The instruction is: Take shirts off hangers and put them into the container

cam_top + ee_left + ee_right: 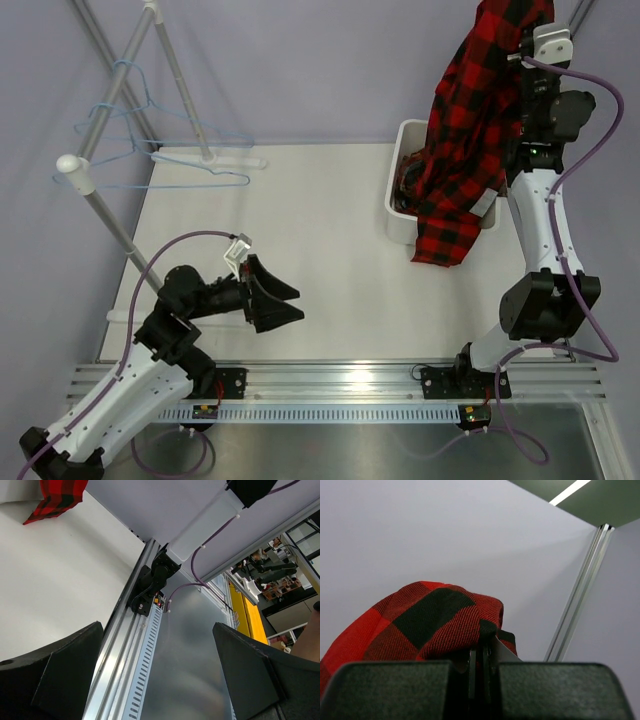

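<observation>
The red-and-black check shirt [468,130] hangs in the air over the white container [400,215] at the back right, its lower hem draped past the container's near rim. My right gripper [522,45] is raised high and shut on the shirt's top fold [420,625], with cloth pinched between the jaws [480,665]. A darker plaid cloth [408,180] lies inside the container. Light-blue wire hangers [195,178] hang empty on the rack at the back left. My left gripper [285,305] sits low near the front left, open and empty [160,680]. A corner of the shirt [55,497] shows in the left wrist view.
The white-and-grey rack poles [100,200] slant across the left side of the table. An aluminium rail [340,380] with both arm bases runs along the near edge. The right arm's purple cable [600,130] loops out to the right.
</observation>
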### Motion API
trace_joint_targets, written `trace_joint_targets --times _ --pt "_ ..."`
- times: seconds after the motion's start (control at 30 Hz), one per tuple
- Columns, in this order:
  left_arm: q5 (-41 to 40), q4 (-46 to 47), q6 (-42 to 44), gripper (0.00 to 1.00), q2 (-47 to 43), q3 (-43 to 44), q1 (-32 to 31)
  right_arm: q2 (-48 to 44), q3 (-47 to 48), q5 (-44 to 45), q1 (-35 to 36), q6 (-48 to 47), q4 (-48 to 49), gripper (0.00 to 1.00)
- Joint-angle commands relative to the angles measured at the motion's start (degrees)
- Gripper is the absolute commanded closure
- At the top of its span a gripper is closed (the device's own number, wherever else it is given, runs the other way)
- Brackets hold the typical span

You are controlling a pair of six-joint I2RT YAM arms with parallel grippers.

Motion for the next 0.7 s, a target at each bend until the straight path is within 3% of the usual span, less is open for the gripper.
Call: trace_joint_targets --times 0.0,0.17,0.4,0.5,0.67 --pt "-0.9 -1.2 1.0 0.02 -0.7 3.2 -0.2 -4.1 -4.7 -4.7 -1.3 1.9 2.4 1.0" --pt "-1.0 -2.7 1.7 0.02 -1.0 4.3 -0.2 -8.0 -14.8 -6.5 -1.4 6.6 3.7 1.0" --pt "-1.6 -3.1 1.6 0.02 -0.8 5.5 -0.3 -10.3 -20.3 -12.2 -1.3 15.8 -4.8 1.0" --pt "-2.2 -3.2 1.5 0.02 -1.3 5.7 -0.2 -12.1 -28.4 -5.8 -1.3 21.7 3.4 1.0" --pt "-2.4 -4.6 1.7 0.02 -1.2 7.5 -0.4 -5.5 -27.3 -3.3 -1.2 35.5 7.3 1.0"
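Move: The right hand, still pinching the red-and-black shirt high up, has the white container some 55 cm below, about 7 cm ahead and 7 cm to its left. The shirt's hanging tail already lies over the near rim, roughly 15 cm back and 8 cm left of the hand, while the brown plaid shirt shows in the container 9 cm ahead and 15 cm left. From the left hand the container is about 45 cm ahead, 38 cm right, 19 cm below. Downward, quickly, the right hand sinks about 18 cm towards the container, with its fingers kept shut on the upper part of the red-and-black shirt. On the way the wrist tips the fingers from steeply upward towards level, some 25 degrees, while also rolling its left side up and swinging a little counter-clockwise. ##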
